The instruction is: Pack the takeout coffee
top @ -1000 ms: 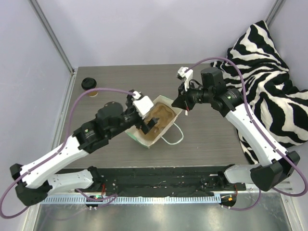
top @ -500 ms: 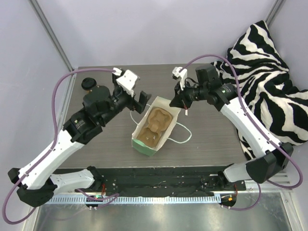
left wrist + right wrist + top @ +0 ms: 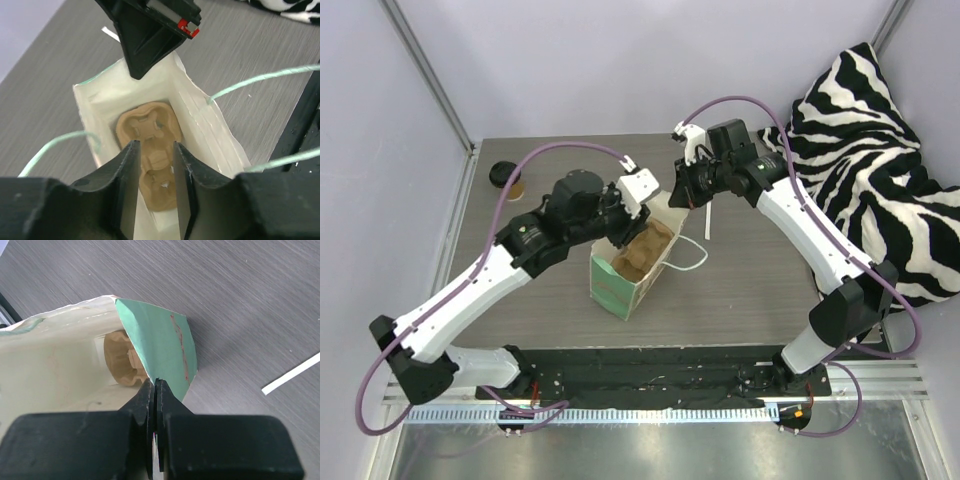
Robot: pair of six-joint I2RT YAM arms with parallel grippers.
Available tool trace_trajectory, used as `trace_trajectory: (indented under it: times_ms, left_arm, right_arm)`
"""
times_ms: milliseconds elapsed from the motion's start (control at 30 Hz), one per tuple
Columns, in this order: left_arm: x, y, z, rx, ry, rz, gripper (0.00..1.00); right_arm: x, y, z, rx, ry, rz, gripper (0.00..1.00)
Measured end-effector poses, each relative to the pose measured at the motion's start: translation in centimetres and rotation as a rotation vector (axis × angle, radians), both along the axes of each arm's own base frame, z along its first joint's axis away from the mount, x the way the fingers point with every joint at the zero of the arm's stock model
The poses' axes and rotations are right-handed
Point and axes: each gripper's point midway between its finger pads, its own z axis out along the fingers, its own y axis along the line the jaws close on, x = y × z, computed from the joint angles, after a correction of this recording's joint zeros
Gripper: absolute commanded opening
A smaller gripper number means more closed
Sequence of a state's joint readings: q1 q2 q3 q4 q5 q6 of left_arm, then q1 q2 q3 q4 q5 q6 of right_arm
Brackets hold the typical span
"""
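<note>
The takeout coffee [image 3: 506,177], a small tan cup with a black lid, stands alone at the table's far left corner, away from both arms. The mint-green paper bag [image 3: 612,285] stands mid-table with its mouth up and the brown pulp carrier [image 3: 642,252] inside. My left gripper [image 3: 623,222] hangs over the bag's mouth. In the left wrist view its fingers [image 3: 131,165] stand partly apart with nothing between them, the carrier [image 3: 145,125] below the gap. My right gripper [image 3: 682,192] is shut on the bag's far rim, pinching the green wall [image 3: 160,340].
A zebra-striped cloth [image 3: 870,130] lies bunched along the right side of the table. A thin white strip [image 3: 707,222] lies just right of the bag. The bag's white string handle [image 3: 690,255] trails to the right. A black rail [image 3: 650,365] runs along the near edge.
My left arm shifted slightly at the bag's mouth, and its jaws narrowed. The bag now stands more upright. The right gripper shifted slightly left, still holding the rim.
</note>
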State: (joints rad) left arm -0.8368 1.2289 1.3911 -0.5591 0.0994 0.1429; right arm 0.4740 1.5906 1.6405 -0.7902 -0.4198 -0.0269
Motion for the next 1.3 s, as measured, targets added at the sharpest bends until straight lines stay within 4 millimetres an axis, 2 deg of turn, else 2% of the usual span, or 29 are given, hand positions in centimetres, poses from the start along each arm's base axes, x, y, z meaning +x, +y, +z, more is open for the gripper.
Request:
trace_trajectory:
  times_ms: [200, 433, 600, 800, 1033, 1133, 1300]
  left_arm:
    - [0.8, -2.0, -3.5, 0.070, 0.060, -0.017, 0.20]
    - [2.9, -3.6, -9.4, 0.189, 0.113, -0.007, 0.14]
    - [3.3, -3.2, -13.4, 0.253, 0.100, -0.003, 0.11]
    - [4.5, -3.8, -16.6, 0.290, 0.059, -0.014, 0.08]
    - [5.6, -4.7, -18.2, 0.287, 0.041, -0.010, 0.04]
    - [5.7, -4.5, -18.9, 0.296, 0.049, -0.007, 0.00]
    - [6.2, -3.6, -19.7, 0.294, 0.064, 0.009, 0.00]
  right_arm:
    - [-0.2, 0.0, 0.1, 0.016, 0.032, -0.036, 0.01]
    - [-0.8, -0.1, 1.1, 0.040, 0.039, -0.054, 0.01]
    - [-1.7, 0.0, 2.1, 0.070, 0.040, -0.039, 0.01]
    - [-1.9, -0.1, 2.3, 0.085, 0.050, -0.040, 0.01]
    - [-1.4, -1.2, 1.5, 0.067, 0.065, -0.075, 0.01]
    - [-1.5, -1.2, 1.5, 0.074, 0.075, -0.078, 0.01]
    - [-1.3, -1.4, 1.2, 0.079, 0.097, -0.087, 0.01]
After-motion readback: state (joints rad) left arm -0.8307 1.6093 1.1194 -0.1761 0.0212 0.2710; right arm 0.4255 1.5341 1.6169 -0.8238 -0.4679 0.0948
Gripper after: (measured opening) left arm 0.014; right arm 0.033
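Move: Inside the paper bag the cup tray lies roughly 20 cm below the left hand, about 7 cm ahead and 5 cm to its right. The right gripper, already pinching the bag's far rim, is some 12 cm ahead of the left hand, 15 cm right and 7 cm lower; a handle loop sits level with the left hand, 17 cm right and 8 cm lower. From the right hand the tray is about 5 cm back, 10 cm left and 13 cm down. Plunging into the bag's mouth towards the tray, the left hand sinks about 20 cm, edging some 6 cm forward and a little right, and slows towards the bottom. Its half-open fingers close fully on the way and tip about 15 degrees more steeply down, seeming to end against the tray. The right gripper keeps its pinch on the rim, lifting and drawing back about 2 cm, then easing slightly down and right. ##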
